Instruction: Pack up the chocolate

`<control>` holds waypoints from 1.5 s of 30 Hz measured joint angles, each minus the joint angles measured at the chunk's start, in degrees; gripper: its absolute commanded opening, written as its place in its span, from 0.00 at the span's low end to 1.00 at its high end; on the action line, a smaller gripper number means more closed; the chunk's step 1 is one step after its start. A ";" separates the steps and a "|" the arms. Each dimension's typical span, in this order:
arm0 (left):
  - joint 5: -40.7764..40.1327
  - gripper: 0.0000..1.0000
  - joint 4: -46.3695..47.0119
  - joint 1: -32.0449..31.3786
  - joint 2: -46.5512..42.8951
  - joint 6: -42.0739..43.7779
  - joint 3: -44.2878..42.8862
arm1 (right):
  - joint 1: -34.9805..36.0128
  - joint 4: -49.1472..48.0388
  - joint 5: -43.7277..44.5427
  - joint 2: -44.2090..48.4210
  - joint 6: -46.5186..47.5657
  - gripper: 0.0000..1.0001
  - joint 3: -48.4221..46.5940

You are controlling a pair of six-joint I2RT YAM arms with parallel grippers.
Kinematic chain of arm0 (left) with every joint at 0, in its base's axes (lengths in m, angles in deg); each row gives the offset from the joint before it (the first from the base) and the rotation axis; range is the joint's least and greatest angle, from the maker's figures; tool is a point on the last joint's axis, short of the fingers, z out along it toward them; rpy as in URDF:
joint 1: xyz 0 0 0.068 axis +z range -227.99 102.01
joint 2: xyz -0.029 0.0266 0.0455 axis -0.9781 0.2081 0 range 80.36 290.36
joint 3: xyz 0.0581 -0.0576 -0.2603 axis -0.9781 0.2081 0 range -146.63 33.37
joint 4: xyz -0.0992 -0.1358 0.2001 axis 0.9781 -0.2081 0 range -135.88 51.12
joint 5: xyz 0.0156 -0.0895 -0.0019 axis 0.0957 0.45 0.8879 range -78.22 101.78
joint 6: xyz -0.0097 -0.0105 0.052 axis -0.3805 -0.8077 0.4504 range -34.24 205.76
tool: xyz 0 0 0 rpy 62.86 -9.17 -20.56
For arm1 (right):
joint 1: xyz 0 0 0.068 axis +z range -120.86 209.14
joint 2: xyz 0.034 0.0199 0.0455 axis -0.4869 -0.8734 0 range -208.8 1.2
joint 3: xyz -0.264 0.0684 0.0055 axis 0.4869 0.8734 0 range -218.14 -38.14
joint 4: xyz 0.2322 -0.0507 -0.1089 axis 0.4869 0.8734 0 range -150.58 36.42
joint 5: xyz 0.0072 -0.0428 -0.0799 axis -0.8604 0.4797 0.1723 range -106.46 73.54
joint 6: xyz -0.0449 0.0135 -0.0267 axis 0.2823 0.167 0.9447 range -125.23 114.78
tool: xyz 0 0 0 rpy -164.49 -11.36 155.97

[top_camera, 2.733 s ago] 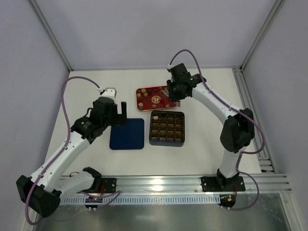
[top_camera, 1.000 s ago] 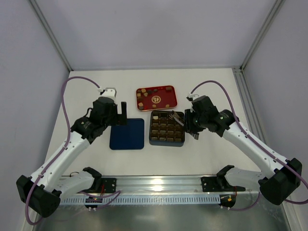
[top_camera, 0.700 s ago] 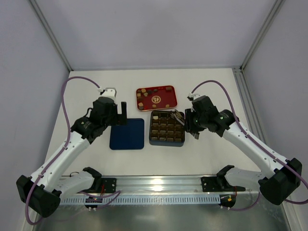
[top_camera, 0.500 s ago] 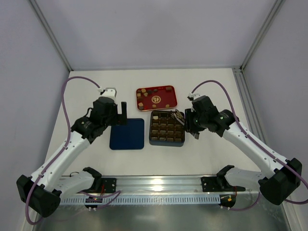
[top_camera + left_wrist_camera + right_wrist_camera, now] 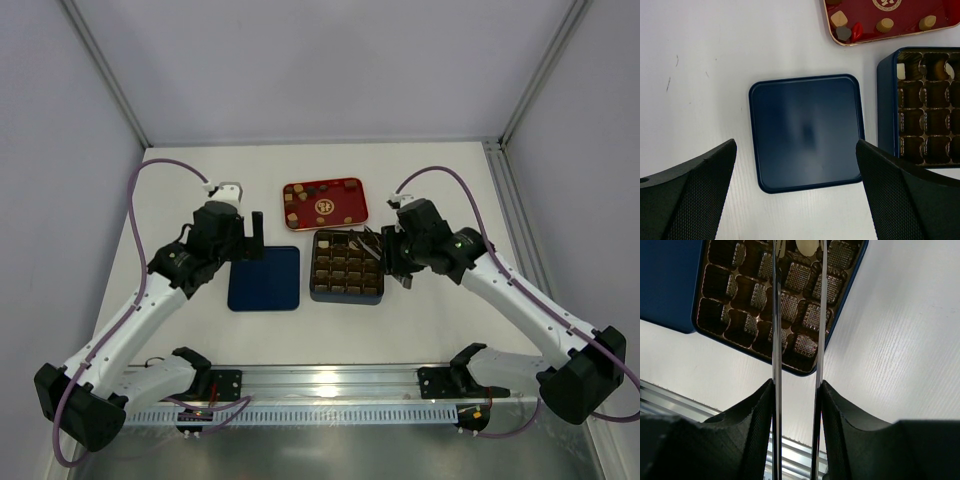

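The chocolate pieces, tan [image 5: 838,18] and brown, lie on the red tray [image 5: 350,205]. Others sit in cells of the dark gridded box [image 5: 347,298]. My right gripper [image 5: 395,255] hovers at the box's right side, shut on metal tweezers [image 5: 776,315]. The blades stand slightly apart, their tips over the box's far right corner. A whitish piece [image 5: 807,245] lies in a cell between the tips, at the frame's top edge. My left gripper [image 5: 795,145] hangs open and empty above the blue lid [image 5: 805,132].
The lid [image 5: 265,279] lies flat to the left of the box [image 5: 887,100], with the tray behind both. A metal rail [image 5: 400,380] runs along the near table edge. Grey walls close in the back and sides.
The right arm swung from the red tray to the box's right side. Over the last second the tweezers' blades have spread slightly. The left arm has not moved.
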 measured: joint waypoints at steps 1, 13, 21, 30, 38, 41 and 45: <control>0.00 1.00 -0.02 0.00 0.00 0.00 0.00 | 0.09 -0.09 0.02 -0.09 0.00 0.43 0.00; 0.00 1.00 0.00 0.00 0.00 0.00 0.00 | 0.20 0.61 0.17 -1.64 0.31 0.43 -3.65; 0.00 1.00 0.00 0.00 0.00 0.00 0.00 | -1.36 -0.42 0.63 -10.32 2.47 0.43 -14.99; 0.00 1.00 -0.02 0.00 0.00 0.00 0.00 | -6.47 -2.27 0.96 -30.10 4.81 0.43 -27.78; 0.02 1.00 -0.02 0.00 0.09 0.00 0.00 | -7.89 -2.21 1.31 -40.13 5.03 0.43 -34.71; 0.02 1.00 0.00 0.00 0.09 0.00 0.00 | -7.89 -2.16 1.84 -41.29 5.03 0.43 -35.78; 0.07 1.00 0.00 0.00 0.11 0.00 0.00 | -7.96 -1.95 2.71 -41.48 5.05 0.43 -36.59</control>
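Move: Ahead and a little left of the right hand, which holds the tongs, lies the chocolate in the red tray's far right corner: roughly 30 cm forward, 7 cm left and 16 cm down. The white chocolate in the box, at the tong tips, is some 12 cm ahead and 7 cm left; the box's middle is 5 cm ahead, 9 cm left. The tray's near-edge chocolate sits about 19 cm ahead, 8 cm left. From the left hand, the corner chocolate is some 25 cm ahead and 25 cm right. Lifting the tongs clear of the white chocolate in the box, the right hand swings forward in an arc, about 18 cm out and slightly left, rising some 5 cm and then sinking to a little below its starting height. The tips pass from the box to the chocolate at the red tray's far right corner, the wrist turning about 5 degrees clockwise; the fingers keep the tongs part open. ##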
